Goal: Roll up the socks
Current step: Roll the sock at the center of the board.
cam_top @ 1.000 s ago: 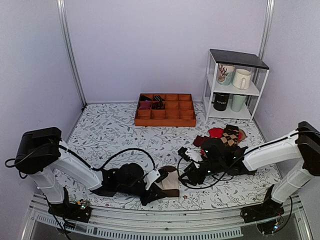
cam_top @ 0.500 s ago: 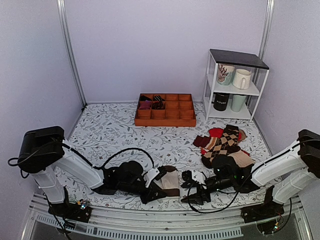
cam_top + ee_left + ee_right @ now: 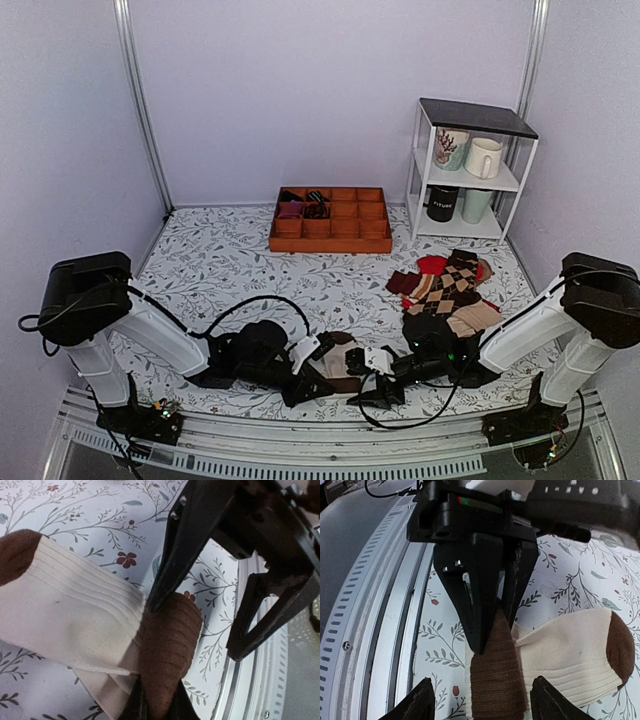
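The socks (image 3: 343, 360) lie near the table's front edge, cream-white with a dark brown toe and a brown band. My left gripper (image 3: 318, 372) is shut on the brown band end; in the left wrist view (image 3: 157, 707) the brown fabric (image 3: 167, 645) is pinched between its fingers, with the cream part (image 3: 75, 610) spread to the left. My right gripper (image 3: 368, 378) faces it from the right. In the right wrist view (image 3: 485, 702) it is open, with its fingertips (image 3: 417, 705) on either side of the brown band (image 3: 497, 680) and not touching it. The cream foot (image 3: 565, 650) lies to the right.
A pile of argyle and tan socks (image 3: 450, 285) lies at the right. An orange compartment tray (image 3: 330, 232) stands at the back centre. A white shelf with mugs (image 3: 470, 165) stands at the back right. The metal rail (image 3: 300, 455) runs just in front of the socks.
My right arm has moved a short way toward the front edge, and now faces the socks. The left gripper has stayed shut on them.
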Controlling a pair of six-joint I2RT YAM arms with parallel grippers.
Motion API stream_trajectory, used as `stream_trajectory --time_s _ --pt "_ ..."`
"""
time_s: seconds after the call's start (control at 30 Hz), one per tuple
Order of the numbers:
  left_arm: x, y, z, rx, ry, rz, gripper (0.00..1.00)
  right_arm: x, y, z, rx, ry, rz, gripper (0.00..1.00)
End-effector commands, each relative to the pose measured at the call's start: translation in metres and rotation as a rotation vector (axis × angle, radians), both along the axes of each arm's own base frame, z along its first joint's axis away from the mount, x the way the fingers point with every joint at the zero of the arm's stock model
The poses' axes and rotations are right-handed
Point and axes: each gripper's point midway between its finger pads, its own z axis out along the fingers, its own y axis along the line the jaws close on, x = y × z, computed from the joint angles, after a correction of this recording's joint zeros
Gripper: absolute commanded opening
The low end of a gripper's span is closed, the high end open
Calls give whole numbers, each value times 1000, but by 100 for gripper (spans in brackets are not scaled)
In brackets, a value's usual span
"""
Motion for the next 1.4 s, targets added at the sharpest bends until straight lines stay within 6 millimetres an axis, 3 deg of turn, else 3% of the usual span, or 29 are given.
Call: stream_trajectory --time_s 0.0,0.17,0.3,0.47,0.5,0.57,0.63,0.73,0.87,1.0,1.07,1.2,1.3,1.37 --pt "-33 92 -95 436 166 16 0 1 6 -10 -16 4 -4 64" --pt "-32 93 -96 439 167 19 0 -1 8 -12 -24 28 -11 53" --pt "-32 92 -97 439 169 18 0 -1 11 -14 -38 46 -19 34" --pt "-24 85 -90 415 133 34 0 -4 9 -31 -124 131 -29 21" --pt "-22 82 -87 403 119 35 3 -6 7 -36 -142 159 -34 18" --pt "-14 74 -77 367 76 43 18 -12 2 -45 -180 215 -36 14" --pt "-5 65 -61 314 24 54 20 -18 -3 -52 -211 275 -44 12" --pt "7 47 -25 189 -94 39 49 -28 -11 -62 -247 360 -48 11" --pt "13 37 22 39 -290 2 50 -37 -19 -69 -275 478 -61 11" --pt "1 41 64 -128 -525 -70 55 -38 -29 -72 -292 631 -86 11" --pt "-3 45 71 -176 -583 -90 57 -37 -32 -73 -299 683 -108 11" --pt "-10 38 68 -199 -638 -163 61 -37 -34 -76 -319 735 -131 11" --pt "-20 26 63 -222 -628 -241 82 -35 -32 -80 -337 752 -135 11" --pt "-22 19 56 -215 -627 -274 83 -35 -32 -82 -347 756 -136 11"
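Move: The sock's brown rolled cuff runs sideways between the hands: its left end is already in the left fingers, so its middle lies some 3 cm right of that hand, level with it fore-and-aft. From the right hand, open beside the other end, the cuff's middle is about 4 cm left and 3 cm lower. The brown toe lies flat about 10 cm forward of the cuff; the argyle sock is some 24 cm ahead and 21 cm right of the right hand. The brown cuff changes hands: the right hand sinks 2 cm around its right end and shuts on it while the left holds still. Then the left fingers open and come free, drawing about 5 cm left and up and rolling back the other way, while the right keeps its pinch and rolls its top forward, towards the toe, by some 35 degrees. ##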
